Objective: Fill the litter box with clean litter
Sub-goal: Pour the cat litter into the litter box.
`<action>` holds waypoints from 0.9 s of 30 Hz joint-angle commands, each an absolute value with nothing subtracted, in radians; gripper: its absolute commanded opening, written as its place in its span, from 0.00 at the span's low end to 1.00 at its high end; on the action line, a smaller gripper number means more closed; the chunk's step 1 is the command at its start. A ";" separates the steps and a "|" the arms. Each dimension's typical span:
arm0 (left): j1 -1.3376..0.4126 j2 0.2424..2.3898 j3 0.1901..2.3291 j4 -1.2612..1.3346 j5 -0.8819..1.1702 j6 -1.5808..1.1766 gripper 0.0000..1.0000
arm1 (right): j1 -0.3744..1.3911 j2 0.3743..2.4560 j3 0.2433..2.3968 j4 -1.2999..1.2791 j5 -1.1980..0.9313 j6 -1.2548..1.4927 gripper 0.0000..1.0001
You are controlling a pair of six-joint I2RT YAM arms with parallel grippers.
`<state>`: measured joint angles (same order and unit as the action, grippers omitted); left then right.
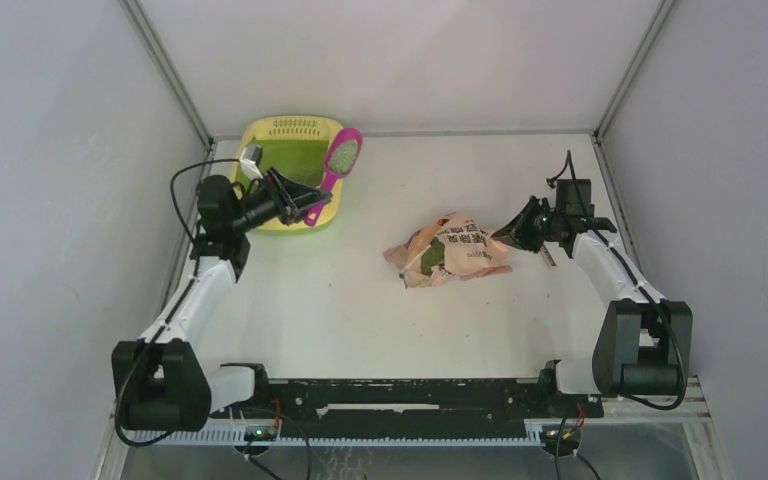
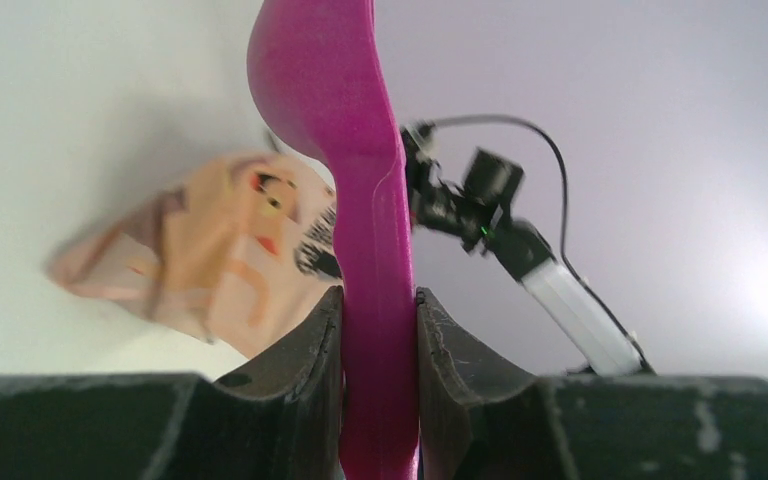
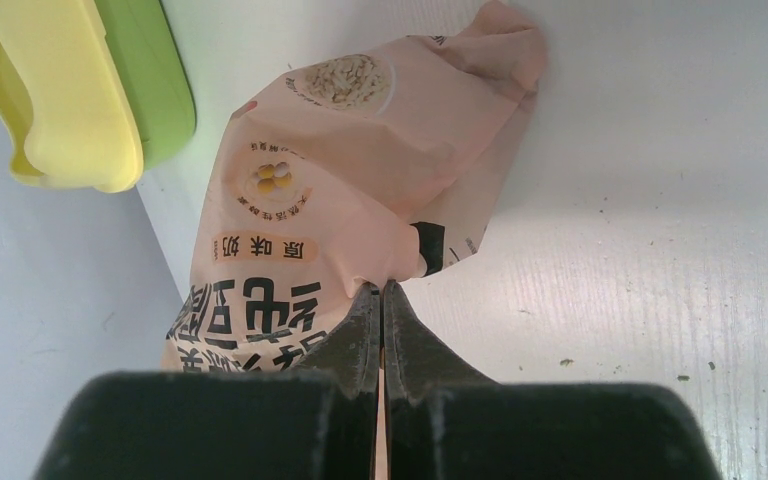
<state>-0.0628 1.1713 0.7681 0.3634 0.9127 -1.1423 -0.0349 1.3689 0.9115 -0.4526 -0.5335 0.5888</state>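
Observation:
The pale yellow litter box (image 1: 295, 126) with a green floor stands at the far left and shows again in the right wrist view (image 3: 60, 90). My left gripper (image 1: 310, 200) (image 2: 380, 310) is shut on the handle of a magenta scoop (image 1: 332, 175) (image 2: 375, 250), held over the box's near right corner. The scoop's head carries grey-green clean litter (image 1: 341, 156). The peach printed bag (image 1: 455, 250) (image 3: 350, 180) lies crumpled mid-table, with a green patch on it. My right gripper (image 1: 512, 234) (image 3: 381, 290) is shut on the bag's right edge.
Grey walls close in the table on the left, right and back. A few stray granules (image 3: 565, 362) lie on the white tabletop near the bag. In the left wrist view the right arm (image 2: 500, 225) shows beyond the scoop.

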 commanded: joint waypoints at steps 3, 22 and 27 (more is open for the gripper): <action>0.095 1.241 1.009 0.049 0.899 -0.913 0.00 | -0.028 1.343 0.915 -0.407 -0.546 0.595 0.00; 0.192 1.502 1.405 -0.629 0.381 -0.336 0.00 | -0.018 1.350 0.870 -0.365 -0.573 0.603 0.00; 0.175 1.540 1.488 -0.684 0.258 -0.288 0.00 | -0.019 1.361 0.870 -0.359 -0.576 0.598 0.00</action>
<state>0.1864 1.5372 1.3663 -0.6395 0.3912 -0.3828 -0.0299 1.3689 0.8757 -0.3996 -0.5556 0.5915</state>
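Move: The left hand holds the loaded scoop by its handle. The litter box's middle lies about 23 cm ahead of that hand, 14 cm to its left and 23 cm below. The litter bag lies some 23 cm to that hand's right, 4 cm farther out and about 24 cm below. From the right hand, the box is roughly 22 cm ahead, 49 cm to the left and 7 cm lower. Leftward and forward, the left hand carries the scoop some 17 cm left and 10 cm out towards the litter box's left part, level at first, then sinking about 9 cm. The wrist turns the scoop counter-clockwise some 25 degrees and rolls it about 45 degrees, right side down, nose dipping, more and more as it sinks. The fingers keep their grip on the handle. ##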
